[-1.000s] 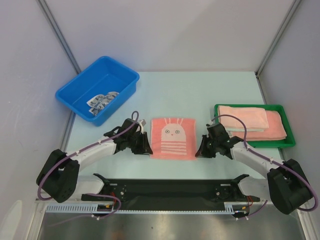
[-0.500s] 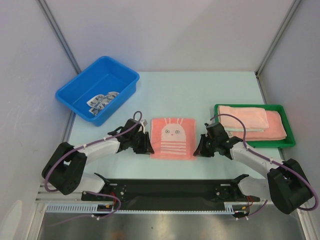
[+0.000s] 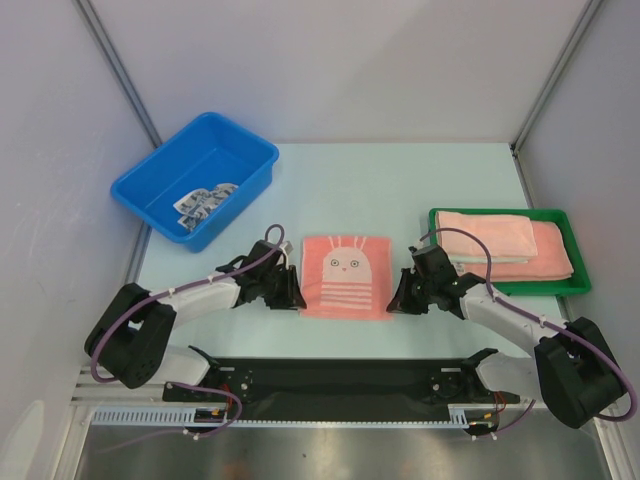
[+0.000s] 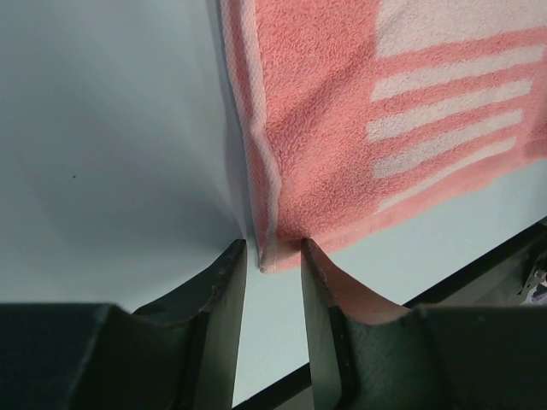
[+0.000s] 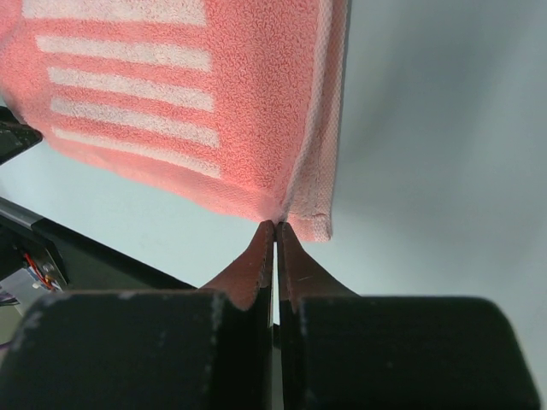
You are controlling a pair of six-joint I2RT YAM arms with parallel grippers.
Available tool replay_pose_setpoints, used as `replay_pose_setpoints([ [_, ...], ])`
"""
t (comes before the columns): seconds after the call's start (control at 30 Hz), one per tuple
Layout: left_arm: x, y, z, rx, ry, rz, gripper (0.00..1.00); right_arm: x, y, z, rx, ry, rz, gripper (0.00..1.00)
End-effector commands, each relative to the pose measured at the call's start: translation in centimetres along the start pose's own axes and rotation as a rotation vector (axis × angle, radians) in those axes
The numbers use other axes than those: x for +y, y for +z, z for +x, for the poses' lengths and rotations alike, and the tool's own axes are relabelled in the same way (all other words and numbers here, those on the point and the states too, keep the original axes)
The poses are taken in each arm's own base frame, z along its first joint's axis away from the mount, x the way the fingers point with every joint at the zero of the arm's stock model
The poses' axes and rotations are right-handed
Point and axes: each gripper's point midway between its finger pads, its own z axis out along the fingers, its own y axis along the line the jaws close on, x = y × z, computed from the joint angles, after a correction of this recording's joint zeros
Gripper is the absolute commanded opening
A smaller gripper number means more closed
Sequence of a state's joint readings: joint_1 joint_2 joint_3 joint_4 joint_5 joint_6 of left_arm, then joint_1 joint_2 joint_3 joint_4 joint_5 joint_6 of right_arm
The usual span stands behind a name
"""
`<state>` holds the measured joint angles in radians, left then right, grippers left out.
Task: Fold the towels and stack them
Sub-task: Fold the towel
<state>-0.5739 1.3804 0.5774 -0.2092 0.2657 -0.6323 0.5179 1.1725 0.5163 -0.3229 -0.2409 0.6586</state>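
Note:
A salmon-pink towel with a white bunny face and stripes (image 3: 346,275) lies flat in the middle of the table. My left gripper (image 3: 296,297) is at its near-left corner. In the left wrist view that gripper (image 4: 272,248) is open, and the towel's corner (image 4: 267,256) sits between the fingertips without being pinched. My right gripper (image 3: 393,303) is at the near-right corner. In the right wrist view it (image 5: 275,224) is shut, pinching the towel's (image 5: 188,102) puckered edge just beside the corner. Folded pink towels (image 3: 500,245) lie stacked in the green tray (image 3: 582,287).
A blue bin (image 3: 140,190) at the back left holds a blue-and-white patterned towel (image 3: 205,203). The black base rail (image 3: 340,380) of the arms runs along the near edge. Grey walls close in the table on three sides.
My left gripper has slid a little right to the towel's near-left corner and its jaws have widened. The right gripper has edged slightly left, still shut. The towel lies as before.

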Motion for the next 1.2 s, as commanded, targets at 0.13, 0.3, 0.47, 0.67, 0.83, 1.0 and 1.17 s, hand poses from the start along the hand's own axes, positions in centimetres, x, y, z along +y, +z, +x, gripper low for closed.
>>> replay_pose_setpoints([
  [0.13, -1.0, 0.3, -0.5, -0.023, -0.006, 0.046, 0.27, 0.5, -0.1, -0.4, -0.022, -0.006, -0.014, 0.0],
  [0.3, -1.7, -0.4, -1.5, -0.044, -0.005, 0.047, 0.0, 0.8, -0.6, -1.0, -0.031, -0.019, -0.005, 0.0],
  [0.47, -2.9, -1.6, -2.4, -0.05, 0.007, 0.056, 0.0, 1.4, -1.7, -1.7, -0.042, -0.042, -0.002, 0.0],
  [0.67, -4.9, -4.1, -3.1, -0.081, 0.036, 0.089, 0.0, 2.2, -3.2, -2.4, -0.061, -0.053, -0.009, 0.0],
  [0.83, -5.1, -4.5, -1.5, -0.062, 0.033, 0.129, 0.0, 1.5, -3.4, -0.6, -0.028, -0.021, -0.017, 0.0],
  [1.0, -2.6, -2.3, 1.5, -0.008, 0.006, 0.105, 0.0, -0.9, -1.7, 1.6, -0.01, 0.016, -0.001, 0.0],
  [1.17, -1.2, -0.6, 2.5, 0.035, 0.01, 0.07, 0.0, -1.6, 0.0, 2.3, 0.013, 0.033, -0.003, 0.0],
])
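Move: The near left corner of the folded towel lies between the left hand's parted fingertips, about 1 cm back of the hand and level with it. The right hand already pinches the near right corner, right at its fingertips and some 2 cm above the table. The towel's middle is about 7 cm ahead and 9 cm to the left of that hand. The green basket stands around 12 cm ahead and 25 cm to its right. The left fingers close on the near left corner of the towel while the right keeps its pinch on the near right one, and then both hands lift together, the left about 6 cm and the right about 4 cm. Without letting go they swing back towards the base and down to the table, ending some 3 cm nearer the base, the right hand also a little to its right and lower than it began. ##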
